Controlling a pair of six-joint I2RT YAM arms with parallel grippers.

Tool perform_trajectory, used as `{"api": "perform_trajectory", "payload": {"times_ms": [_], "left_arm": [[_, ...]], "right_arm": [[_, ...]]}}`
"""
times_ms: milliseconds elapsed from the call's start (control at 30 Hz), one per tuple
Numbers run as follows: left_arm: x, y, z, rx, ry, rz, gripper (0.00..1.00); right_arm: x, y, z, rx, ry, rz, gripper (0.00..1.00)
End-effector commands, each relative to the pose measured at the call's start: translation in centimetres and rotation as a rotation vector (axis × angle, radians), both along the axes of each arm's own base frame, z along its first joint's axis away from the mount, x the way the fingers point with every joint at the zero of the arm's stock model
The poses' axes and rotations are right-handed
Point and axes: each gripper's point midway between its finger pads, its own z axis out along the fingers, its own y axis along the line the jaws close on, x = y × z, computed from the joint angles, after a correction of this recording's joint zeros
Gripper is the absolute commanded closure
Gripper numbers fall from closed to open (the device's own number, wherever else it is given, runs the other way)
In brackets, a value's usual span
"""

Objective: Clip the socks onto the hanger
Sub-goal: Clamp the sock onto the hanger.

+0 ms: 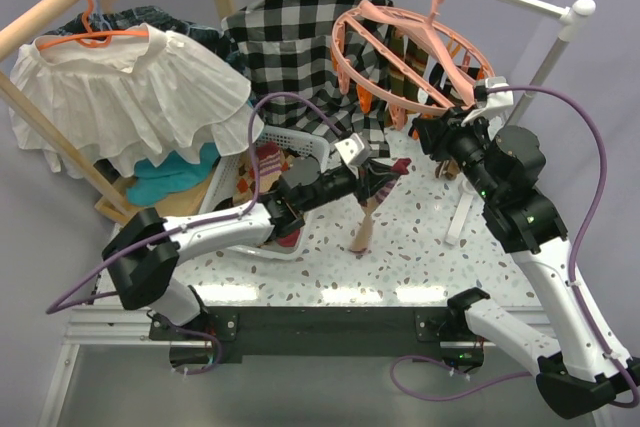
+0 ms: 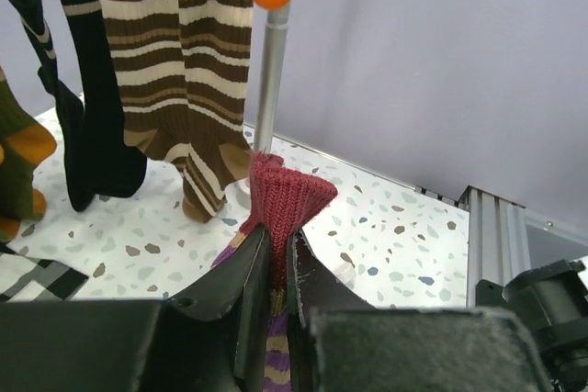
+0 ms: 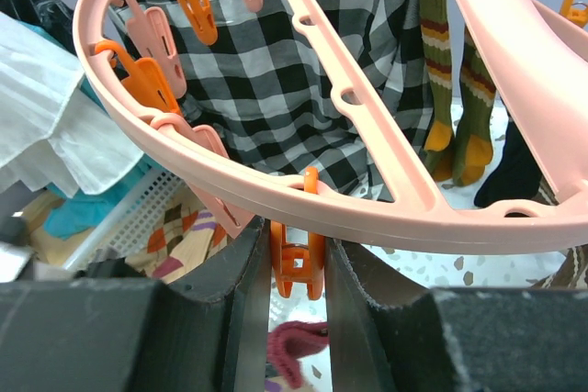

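Observation:
My left gripper [image 2: 278, 254] is shut on a sock [image 2: 287, 199] with a dark red ribbed cuff and purple and tan stripes. In the top view that sock [image 1: 363, 227] hangs from the left gripper [image 1: 378, 177] down to the table. The salmon-pink hanger [image 1: 370, 42] hangs tilted from the rail. My right gripper [image 3: 297, 273] is shut on one of its orange pegs [image 3: 297, 259] under the ring [image 3: 276, 185], and the red cuff [image 3: 294, 346] shows just below. Brown striped [image 2: 179, 61], black [image 2: 92, 89] and olive [image 3: 441, 71] socks hang clipped.
A black-and-white checked shirt [image 1: 290, 37] hangs behind the hanger. A white mesh basket [image 1: 290, 142] holding an argyle sock [image 3: 179, 236] stands left of the left gripper. A white blouse [image 1: 130, 87] hangs on an orange coat hanger far left. A metal pole [image 2: 266, 80] rises beside the socks.

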Motion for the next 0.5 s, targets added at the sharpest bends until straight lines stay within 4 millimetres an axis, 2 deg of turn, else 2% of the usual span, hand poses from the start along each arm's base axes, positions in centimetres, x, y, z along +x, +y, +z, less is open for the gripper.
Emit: {"api": "perform_trajectory", "payload": {"times_ms": [0, 167, 467], "left_arm": [[0.3, -1.5, 5.9, -0.184, -0.088, -0.024, 1.0], [0.8, -2.2, 7.3, -0.231, -0.096, -0.025, 1.0], [0.9, -3.0, 7.9, -0.269, -0.071, -0.049, 1.0]], "right_arm": [[-0.4, 0.5, 2.4, 0.05, -0.052, 0.029, 1.0], [-0.5, 0.6, 1.9, 0.053, -0.046, 0.029, 1.0], [-0.6, 1.0, 0.7, 0.046, -0.027, 0.053, 1.0]]}}
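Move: The open orange clip, held by the right fingers on the hanger's near rim, lies about 9 cm above the left hand, 6 cm to its right and 3 cm ahead. The pink clip next to it is roughly 4 cm left of the orange clip and 2 cm farther out. The brown striped socks hang some 13 cm ahead and 16 cm right of the left hand. From the right hand, the orange clip is right at the fingertips, about 1 cm ahead and 1 cm low. Bring the left gripper, still pinching the sock just below its maroon cuff, about 3 cm to the right and slightly forward, then lift it some 5 cm so the cuff comes up beneath the orange clip, tipping the fingers up about 10 degrees. Keep the right gripper still, squeezing the clip at the rim. ##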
